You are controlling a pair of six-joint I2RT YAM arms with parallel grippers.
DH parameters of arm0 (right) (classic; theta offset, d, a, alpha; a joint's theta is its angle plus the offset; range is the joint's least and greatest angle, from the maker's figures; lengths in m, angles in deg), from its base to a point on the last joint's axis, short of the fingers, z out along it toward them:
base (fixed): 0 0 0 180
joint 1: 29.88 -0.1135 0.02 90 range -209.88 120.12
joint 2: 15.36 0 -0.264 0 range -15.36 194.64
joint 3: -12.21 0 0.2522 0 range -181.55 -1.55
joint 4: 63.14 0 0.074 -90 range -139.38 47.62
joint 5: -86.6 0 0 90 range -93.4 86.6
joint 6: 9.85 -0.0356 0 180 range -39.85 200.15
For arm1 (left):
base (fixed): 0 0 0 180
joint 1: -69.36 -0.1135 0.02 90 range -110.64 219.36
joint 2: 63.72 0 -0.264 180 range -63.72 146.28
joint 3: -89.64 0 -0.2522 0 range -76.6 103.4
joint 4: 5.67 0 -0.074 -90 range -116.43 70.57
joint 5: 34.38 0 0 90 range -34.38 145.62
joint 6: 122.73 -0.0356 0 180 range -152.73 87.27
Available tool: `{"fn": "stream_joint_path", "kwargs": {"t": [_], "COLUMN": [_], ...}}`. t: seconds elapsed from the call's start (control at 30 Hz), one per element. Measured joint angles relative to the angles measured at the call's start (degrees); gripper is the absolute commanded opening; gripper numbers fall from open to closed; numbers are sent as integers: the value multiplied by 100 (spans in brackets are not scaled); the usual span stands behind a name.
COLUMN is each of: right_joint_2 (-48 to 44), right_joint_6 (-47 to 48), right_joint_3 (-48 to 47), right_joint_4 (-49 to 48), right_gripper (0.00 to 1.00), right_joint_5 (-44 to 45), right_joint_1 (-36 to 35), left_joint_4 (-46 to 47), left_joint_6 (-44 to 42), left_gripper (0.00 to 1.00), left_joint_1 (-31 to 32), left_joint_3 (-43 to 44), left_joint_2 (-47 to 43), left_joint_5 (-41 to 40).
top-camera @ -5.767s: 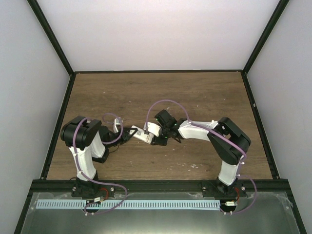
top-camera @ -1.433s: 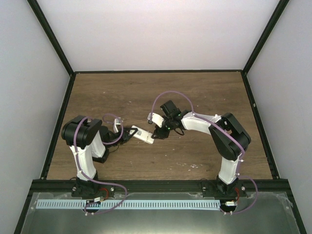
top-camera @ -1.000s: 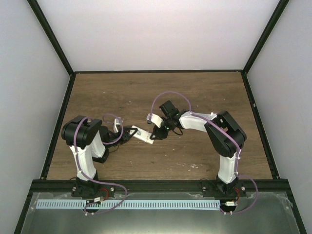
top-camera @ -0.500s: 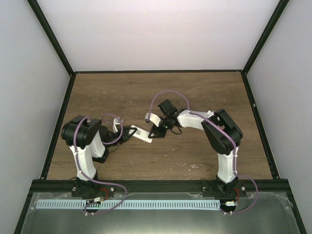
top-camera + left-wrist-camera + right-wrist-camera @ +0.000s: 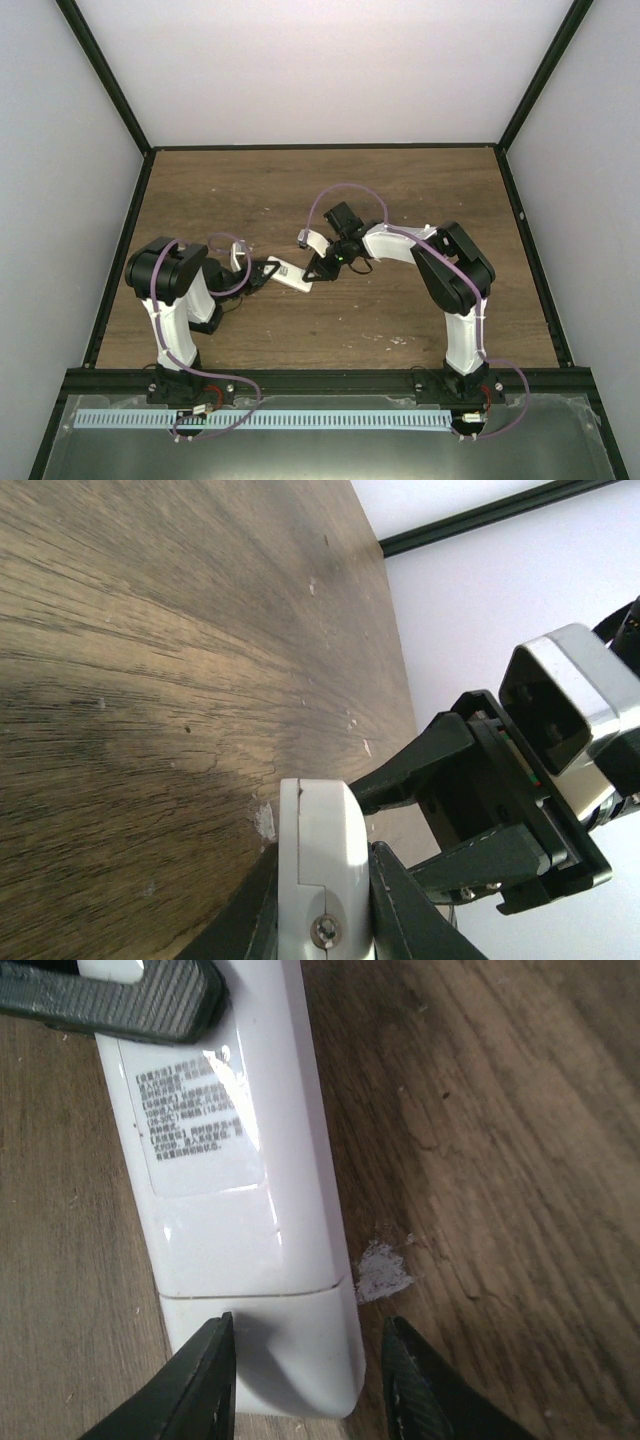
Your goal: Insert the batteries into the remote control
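The white remote control (image 5: 288,277) lies just left of the table's middle, its plain back with a printed label facing up (image 5: 225,1160). My left gripper (image 5: 268,271) is shut on its left end; the left wrist view shows that end (image 5: 318,830) clamped between the two dark fingers (image 5: 322,905). My right gripper (image 5: 313,271) is open over the remote's other end, with one fingertip (image 5: 205,1380) over the end cap and the other (image 5: 420,1390) over the wood beside it. No batteries and no orange patch show in any view.
The wooden table (image 5: 400,190) is enclosed by white walls and a black frame (image 5: 325,147). A white scuff (image 5: 383,1270) marks the wood beside the remote's end. A metal tray with a white strip (image 5: 260,420) lies in front of the arm bases.
My right gripper has moved left and closer to the remote's free end, and the right arm's elbow has swung inward. The left gripper and the remote have not moved.
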Motion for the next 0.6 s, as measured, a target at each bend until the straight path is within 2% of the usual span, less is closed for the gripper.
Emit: {"fn": "stream_joint_path", "kwargs": {"t": [0.13,0.43,0.6], "right_joint_2": [-275,-2564,-3123], "right_joint_6": [-175,-577,-787], "right_joint_3": [74,358,590], "right_joint_4": [-92,-203,-72], "right_gripper": [40,54,58], "right_joint_5": [247,638,472], "right_joint_1": [61,564,721], "left_joint_4": [-9,-457,-1091], "left_joint_6": [-7,-131,-190], "left_gripper": [0,0,0], "left_joint_1": [44,118,256], "left_joint_3": [31,227,577], "left_joint_2": [-22,-776,-1362], "left_joint_5": [138,402,669]}}
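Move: Just under the right fingertips is the white battery cover, on the remote's free end, about 1 cm left and 1 cm back of that hand and about 1 cm lower. From the cover, the rest of the remote runs left and slightly forward to the left gripper, whose closed tips are some 9 cm left of the right hand, 2 cm farther forward. From the left hand, which already holds the remote's other end, the cover lies roughly 8 cm right, 3 cm back and 3 cm lower. Springing up off the battery cover, the right hand climbs some 18 cm, fast at first and then levelling out, while drifting about 6 cm to its right. Its fingers spread and the wrist turns clockwise about 15 degrees. The left hand keeps its pinch on the remote, soon lifting it about 6.5 cm, easing 3 cm right and tilting about 10 degrees. ##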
